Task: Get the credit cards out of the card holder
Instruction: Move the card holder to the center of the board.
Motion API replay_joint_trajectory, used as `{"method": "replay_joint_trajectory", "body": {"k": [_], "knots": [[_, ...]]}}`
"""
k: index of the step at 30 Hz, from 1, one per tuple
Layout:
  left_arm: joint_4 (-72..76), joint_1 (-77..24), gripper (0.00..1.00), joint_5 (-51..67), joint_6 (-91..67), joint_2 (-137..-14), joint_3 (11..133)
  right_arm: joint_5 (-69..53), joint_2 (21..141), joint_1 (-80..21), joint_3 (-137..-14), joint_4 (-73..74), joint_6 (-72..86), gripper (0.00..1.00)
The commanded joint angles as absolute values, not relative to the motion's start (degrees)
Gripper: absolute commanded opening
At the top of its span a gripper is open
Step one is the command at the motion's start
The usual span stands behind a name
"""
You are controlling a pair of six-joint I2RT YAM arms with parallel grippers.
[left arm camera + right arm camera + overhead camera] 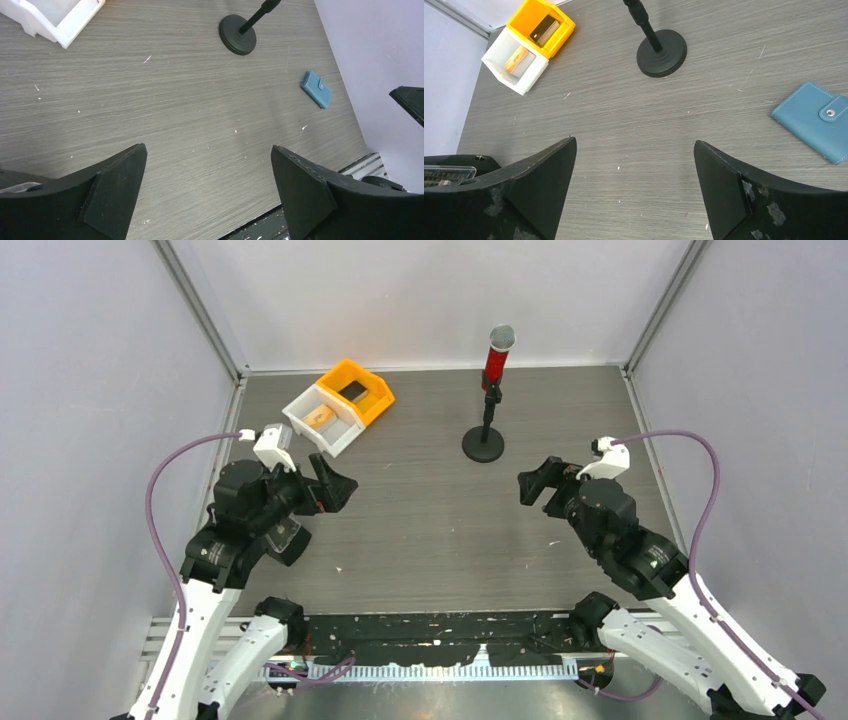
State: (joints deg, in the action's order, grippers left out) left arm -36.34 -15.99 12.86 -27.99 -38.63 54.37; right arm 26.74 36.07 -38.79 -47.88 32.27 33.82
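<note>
The light-blue card holder (816, 120) lies flat and snapped shut on the table, right of my right gripper (634, 147); it also shows in the left wrist view (317, 88). In the top view it is hidden under my right arm. The dark card (544, 31) lies in the orange bin (372, 383). The orange-tan card (516, 59) lies in the white bin (300, 410). My left gripper (340, 485) and right gripper (533, 485) are both open and empty above the table, facing each other.
A black microphone stand (484, 443) with a red and grey top stands at the back centre. The two bins sit side by side at the back left. White walls close in the left, right and back sides.
</note>
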Motion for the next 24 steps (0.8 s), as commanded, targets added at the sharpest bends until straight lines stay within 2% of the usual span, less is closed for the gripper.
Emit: {"method": "replay_joint_trajectory", "body": {"k": [1, 15, 21, 24], "knots": [[-34.96, -15.73, 0.99, 13.91, -27.16, -37.34, 53.15, 28.98, 36.67, -38.94, -49.39, 31.64, 35.66, 0.95], [-35.77, -15.74, 0.99, 13.17, -25.2, -35.81, 51.85, 33.76, 37.96, -38.93, -48.18, 32.47, 36.58, 0.96], [-35.78, -16.33, 0.99, 9.05, -25.2, -33.97, 48.65, 41.76, 44.66, -37.92, -45.21, 30.82, 35.03, 0.99], [-37.56, -18.37, 0.99, 5.11, -23.73, -33.67, 49.09, 38.32, 51.15, -32.53, -45.63, 30.73, 34.28, 1.0]]}}
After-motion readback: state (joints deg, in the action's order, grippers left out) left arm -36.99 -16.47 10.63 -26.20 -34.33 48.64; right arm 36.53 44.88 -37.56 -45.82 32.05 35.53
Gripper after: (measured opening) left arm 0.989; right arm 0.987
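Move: The blue card holder lies flat on the board about 19 cm to the right of the right hand, some 6 cm ahead of it and roughly 25 cm below. From the left hand it lies about 54 cm to the right, 7 cm ahead and 27 cm below. The microphone stand's base is its nearest neighbour, about 21 cm ahead and 7 cm to the left of the right hand, also 25 cm below. The card holder is approached by the right hand, which hardly stirs at first, then speeds up: down about 4.5 cm, with a couple of centimetres forward and to the right. The wrist turns clockwise about 10 degrees, rolling left side down and tipping down slightly, fingers staying wide open. The left hand, also open, sinks some 3 cm. ##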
